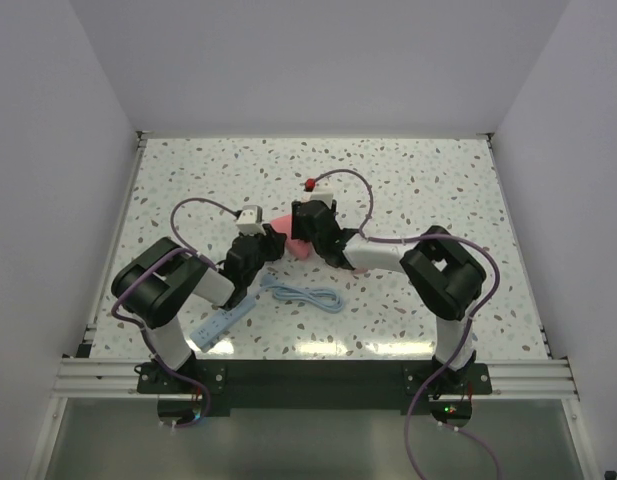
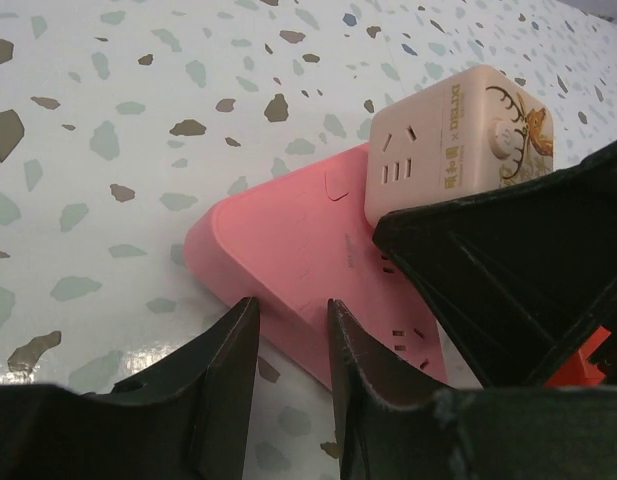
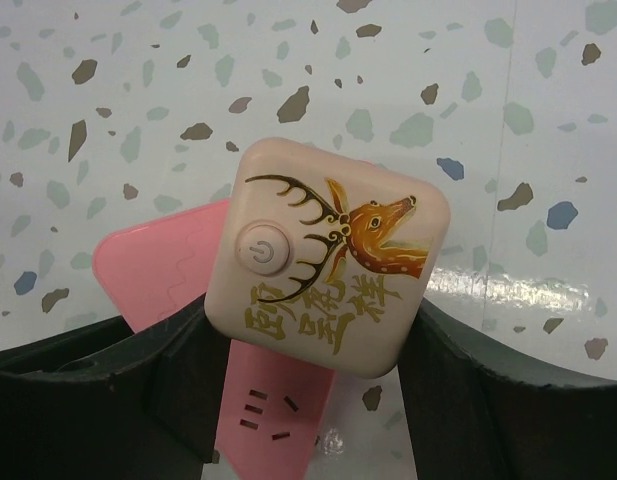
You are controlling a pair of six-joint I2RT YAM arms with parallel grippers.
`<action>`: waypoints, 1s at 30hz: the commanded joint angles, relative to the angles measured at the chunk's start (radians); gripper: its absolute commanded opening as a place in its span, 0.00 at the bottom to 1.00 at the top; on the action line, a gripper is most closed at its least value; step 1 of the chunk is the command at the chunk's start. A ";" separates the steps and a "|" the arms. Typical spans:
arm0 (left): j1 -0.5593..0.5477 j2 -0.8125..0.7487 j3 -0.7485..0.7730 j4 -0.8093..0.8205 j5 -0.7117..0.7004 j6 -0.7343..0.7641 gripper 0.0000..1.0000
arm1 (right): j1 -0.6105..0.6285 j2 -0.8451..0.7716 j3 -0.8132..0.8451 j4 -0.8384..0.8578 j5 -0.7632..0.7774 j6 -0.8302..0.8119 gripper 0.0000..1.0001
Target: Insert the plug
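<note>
The plug [image 3: 328,255] is a beige cube with a deer picture and a power button on its top face. My right gripper [image 3: 313,345] is shut on its sides. In the left wrist view the plug [image 2: 458,135] stands at the far corner of the flat pink triangle [image 2: 298,250], which has socket slots [image 3: 263,415] in its top; its pins are hidden. My left gripper [image 2: 293,315] is low on the table with its jaws a finger-width apart. The triangle's near edge shows in that gap. In the top view both grippers, left [image 1: 271,240] and right [image 1: 318,225], meet at the triangle [image 1: 288,225].
A coiled pale blue cable [image 1: 306,296] lies on the speckled table [image 1: 438,170] in front of the grippers. A pale blue power strip [image 1: 223,322] lies by the left arm. A small red connector [image 1: 310,185] sits on the right gripper's camera. White walls enclose the table.
</note>
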 commanded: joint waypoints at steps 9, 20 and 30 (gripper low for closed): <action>0.010 0.025 0.017 -0.075 0.055 0.063 0.38 | -0.100 0.055 0.100 -0.231 -0.203 -0.096 0.00; 0.027 0.002 0.028 -0.117 0.038 0.075 0.42 | -0.175 0.084 0.214 -0.348 -0.329 -0.156 0.00; 0.097 -0.082 0.040 -0.135 0.084 0.080 0.64 | -0.215 0.132 0.269 -0.405 -0.400 -0.175 0.00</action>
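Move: The right hand still grips the beige plug cube over the pink strip, whose middle lies about 3 cm to its left, 2 cm back and 4 cm below. From there the red cube stands some 5 cm back and 7 cm to the right, and the blue cable coil roughly 15 cm straight back. From the left hand, fingertips at the strip's near side, the strip's middle is about 4 cm ahead, 4 cm right and 3 cm below. Carry the plug cube forward about 5 cm with the right gripper, drifting slightly left, keeping its hold and dragging the pink strip along under it while the hand tips down and turns counter-clockwise some 10 degrees each. Keep the left fingertips nearly still at the strip's side at first, then dip about 2 cm, ease left and partly back up, opening wider and leaving the strip clear. ##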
